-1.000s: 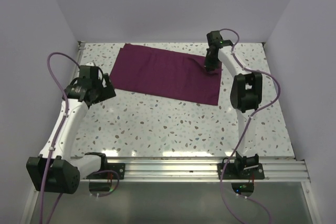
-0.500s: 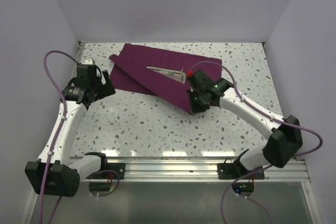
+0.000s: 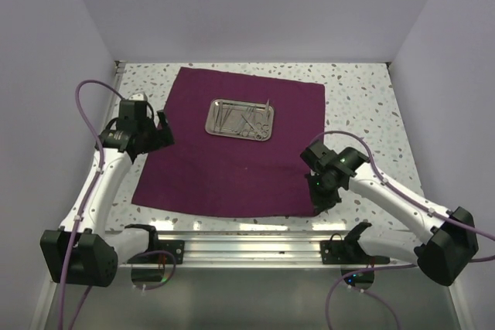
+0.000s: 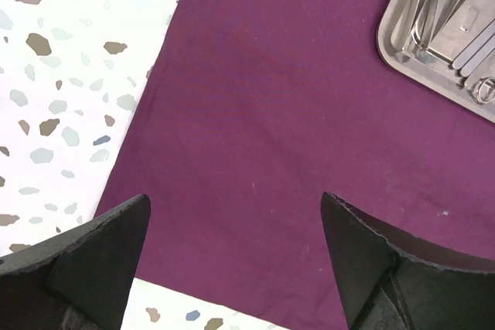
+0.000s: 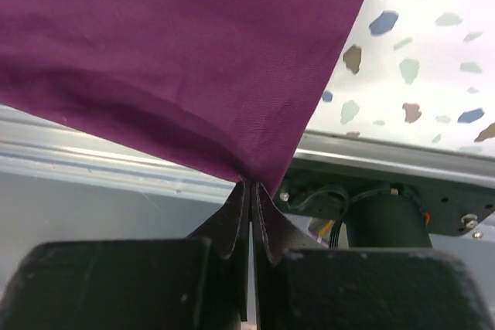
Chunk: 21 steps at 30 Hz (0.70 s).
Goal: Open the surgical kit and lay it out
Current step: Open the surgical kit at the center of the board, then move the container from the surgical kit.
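Observation:
The dark purple cloth wrap (image 3: 224, 168) lies spread open across the table. On its far half sits the steel tray (image 3: 209, 122), with thin silver forceps and tweezers (image 3: 246, 120) inside. My right gripper (image 3: 319, 205) is at the cloth's near right corner. In the right wrist view the right gripper (image 5: 249, 185) is shut on that corner of the cloth (image 5: 178, 59), which is lifted off the table. My left gripper (image 3: 158, 135) hovers over the cloth's left edge. In the left wrist view the left gripper (image 4: 233, 199) is open and empty above the cloth (image 4: 271, 113), with the tray (image 4: 392, 50) at top right.
An aluminium rail (image 3: 255, 245) runs along the table's near edge, just below the lifted corner, and shows in the right wrist view (image 5: 116, 161). Speckled tabletop (image 3: 371, 113) shows right of the cloth. Lilac walls close in the back and both sides.
My right gripper has drawn the cloth's flap from the far right back to the near right front, unfolding the wrap and uncovering the tray. The left arm has barely shifted.

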Motion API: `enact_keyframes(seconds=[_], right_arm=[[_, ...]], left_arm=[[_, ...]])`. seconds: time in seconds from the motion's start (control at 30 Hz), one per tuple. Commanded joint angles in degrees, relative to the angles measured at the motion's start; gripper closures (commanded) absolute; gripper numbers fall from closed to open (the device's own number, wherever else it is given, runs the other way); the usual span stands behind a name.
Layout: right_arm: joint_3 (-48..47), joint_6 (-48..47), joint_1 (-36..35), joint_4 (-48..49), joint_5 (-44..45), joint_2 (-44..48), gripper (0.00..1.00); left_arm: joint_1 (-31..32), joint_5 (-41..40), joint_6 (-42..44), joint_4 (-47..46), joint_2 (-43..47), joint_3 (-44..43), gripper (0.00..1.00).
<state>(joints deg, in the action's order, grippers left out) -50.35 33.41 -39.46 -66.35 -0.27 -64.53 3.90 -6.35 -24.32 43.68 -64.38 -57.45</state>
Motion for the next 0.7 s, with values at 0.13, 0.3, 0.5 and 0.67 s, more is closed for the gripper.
enact_keyframes(seconds=[0.13, 0.3, 0.5, 0.67], right_arm=[[-4.6, -2.1, 0.0, -6.0, -5.1, -3.1, 0.02], [-16.6, -3.0, -0.1, -8.5, -0.9, -7.2, 0.02], [-26.4, -2.4, 0.2, 0.5, 2.0, -16.2, 0.02], [-35.8, -4.1, 0.3, 0.0, 4.9, -27.8, 0.02]], left_arm=[[0.1, 0.5, 2.2, -2.8, -3.0, -4.0, 0.05], [0.1, 0.3, 2.3, -3.7, -6.8, -3.8, 0.05], [0.1, 1.1, 3.4, -5.4, -12.7, -7.1, 0.06], [0.1, 1.4, 3.9, -6.9, -19.0, -11.3, 0.09]])
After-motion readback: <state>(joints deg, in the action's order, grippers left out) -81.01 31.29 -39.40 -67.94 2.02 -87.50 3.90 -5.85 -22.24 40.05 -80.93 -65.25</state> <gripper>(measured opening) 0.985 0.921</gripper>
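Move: At the board's front edge, the right hand still has the wrap's near-right corner pinched between its shut fingers. The edge lies about 3 cm back and 4 cm below. The instrument tray, where this hand heads once free, is roughly 33 cm ahead, 21 cm to its left and 4 cm lower. From the open, empty left hand the tray lies some 17 cm ahead, 22 cm to the right and 11 cm below. Drawing back a last 1.5 cm, the right hand opens wide and lets go of the wrap's corner at the board's front edge, then lifts and swings forward and left over the wrap towards the tray, about 12 cm forward and 7 cm left, sinking slightly at the end. The left hand, still open, eases some 5 cm forward and a little down, closer to the tray. ##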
